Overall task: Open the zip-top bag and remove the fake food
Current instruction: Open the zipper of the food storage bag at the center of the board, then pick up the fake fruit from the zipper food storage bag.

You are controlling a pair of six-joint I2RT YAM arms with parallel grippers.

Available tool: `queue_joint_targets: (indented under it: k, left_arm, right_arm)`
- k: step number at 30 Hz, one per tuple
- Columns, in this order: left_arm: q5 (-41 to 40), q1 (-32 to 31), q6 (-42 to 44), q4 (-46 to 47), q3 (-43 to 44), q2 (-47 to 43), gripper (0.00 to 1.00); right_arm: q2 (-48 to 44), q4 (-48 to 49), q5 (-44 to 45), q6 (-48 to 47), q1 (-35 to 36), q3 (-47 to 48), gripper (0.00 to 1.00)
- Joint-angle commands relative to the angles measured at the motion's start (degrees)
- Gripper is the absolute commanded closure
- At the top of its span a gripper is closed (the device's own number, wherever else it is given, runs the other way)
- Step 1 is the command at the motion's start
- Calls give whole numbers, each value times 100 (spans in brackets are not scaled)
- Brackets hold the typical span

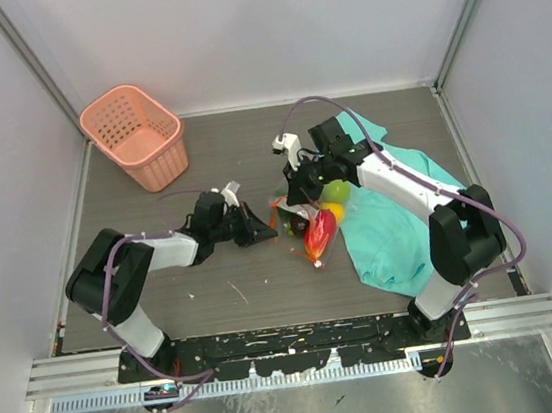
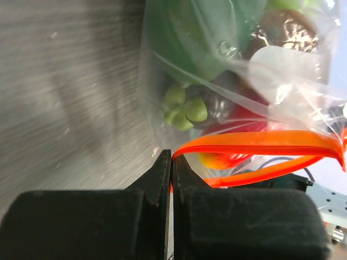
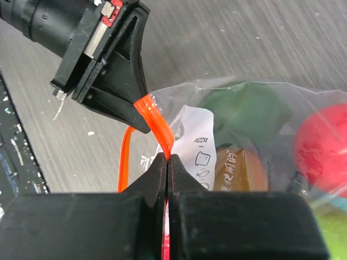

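The zip-top bag point(image 1: 315, 228) lies mid-table with its far end on a teal cloth. My left gripper point(image 1: 261, 225) is shut on the bag's red-orange zip strip point(image 2: 255, 142) at the near-left corner. My right gripper point(image 1: 297, 190) is shut on the same strip point(image 3: 157, 122) from the far side. In the left wrist view the two sides of the strip stand apart, so the mouth gapes. Inside the bag the fake food shows: green pieces point(image 2: 184, 108), a red piece point(image 3: 322, 146), a dark green one point(image 3: 244, 111). A white label point(image 3: 198, 146) sits on the plastic.
A pink basket point(image 1: 137, 138) stands at the back left. The teal cloth point(image 1: 398, 217) is spread over the right side under my right arm. White walls close the table on three sides, and a black rail point(image 1: 293, 343) runs along the near edge.
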Motion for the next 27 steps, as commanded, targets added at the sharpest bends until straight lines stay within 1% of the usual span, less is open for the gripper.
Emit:
queue_joint_targets:
  k: [1, 4, 7, 8, 9, 11, 13, 15, 17, 19, 21, 24, 26, 27]
  left_arm:
    - [-561, 21, 116, 595, -356, -872, 100]
    - [-1115, 4, 363, -61, -527, -1380, 100]
    - [-1515, -27, 562, -743, -557, -1760, 100]
    - [-1636, -40, 611, -906, -562, -1856, 100]
    - [-1738, -56, 649, -1048, -570, -1954, 97]
    - [-1872, -59, 714, -1238, -613, -2186, 86]
    - [-1958, -59, 767, -1332, -678, -2407, 78]
    - [-2005, -61, 854, -1303, -799, -2884, 67]
    - [-2035, -59, 1028, -1274, -928, -3306, 54]
    - [-1993, -59, 1190, -1127, -1105, -3805, 42]
    - [-1784, -52, 1278, -850, -1240, -4144, 30]
    - [-1087, -42, 1118, -205, -1322, -4288, 28]
    - [-564, -51, 819, 146, -1204, -4102, 31]
    - [-361, -74, 647, 349, -1117, -3941, 35]
  right_arm:
    - [-367, 425, -667, -93, 17, 155, 99]
    - [-577, 430, -832, -184, 24, 125, 99]
    - [-747, 596, -1325, -175, 20, -9, 99]
    - [-752, 661, -1471, -100, 24, -60, 99]
    - [-729, 674, -1570, -63, 26, -71, 99]
    - [-645, 684, -1611, -12, 34, -68, 99]
    - [-560, 679, -1546, 20, 40, -64, 99]
    - [-499, 662, -1500, 27, 35, -50, 99]
    - [-464, 641, -1438, 20, 37, -46, 99]
    - [-421, 597, -1439, -18, 39, -37, 99]
    - [-390, 573, -1473, -34, 35, -31, 99]
    - [-353, 542, -1501, -50, 36, -15, 99]
    - [-352, 526, -1496, -50, 35, -6, 99]
    - [-345, 523, -1494, -47, 41, -3, 99]
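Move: The left hand already pinches the near-left end of the bag's orange zip rim; the bag's middle lies about 10 cm to its right, roughly 1 cm ahead and a few centimetres lower. From the right hand, also pinching the rim, that middle is some 2 cm back, 2 cm right and 10 cm down. Inside, the red food sits about 4 cm back and 3 cm right of the right hand, the yellow food level with it and 7 cm right. The left fingers let go of the zip rim and open wide: still shut, the left hand first rises about 5 cm and goes left, then opens as it backs off from the bag, up and left, ending some 13 cm higher and tipped up about 30 degrees. The right hand keeps its pinch, rising 4–5 cm with a small shift back and left and a slight roll. ##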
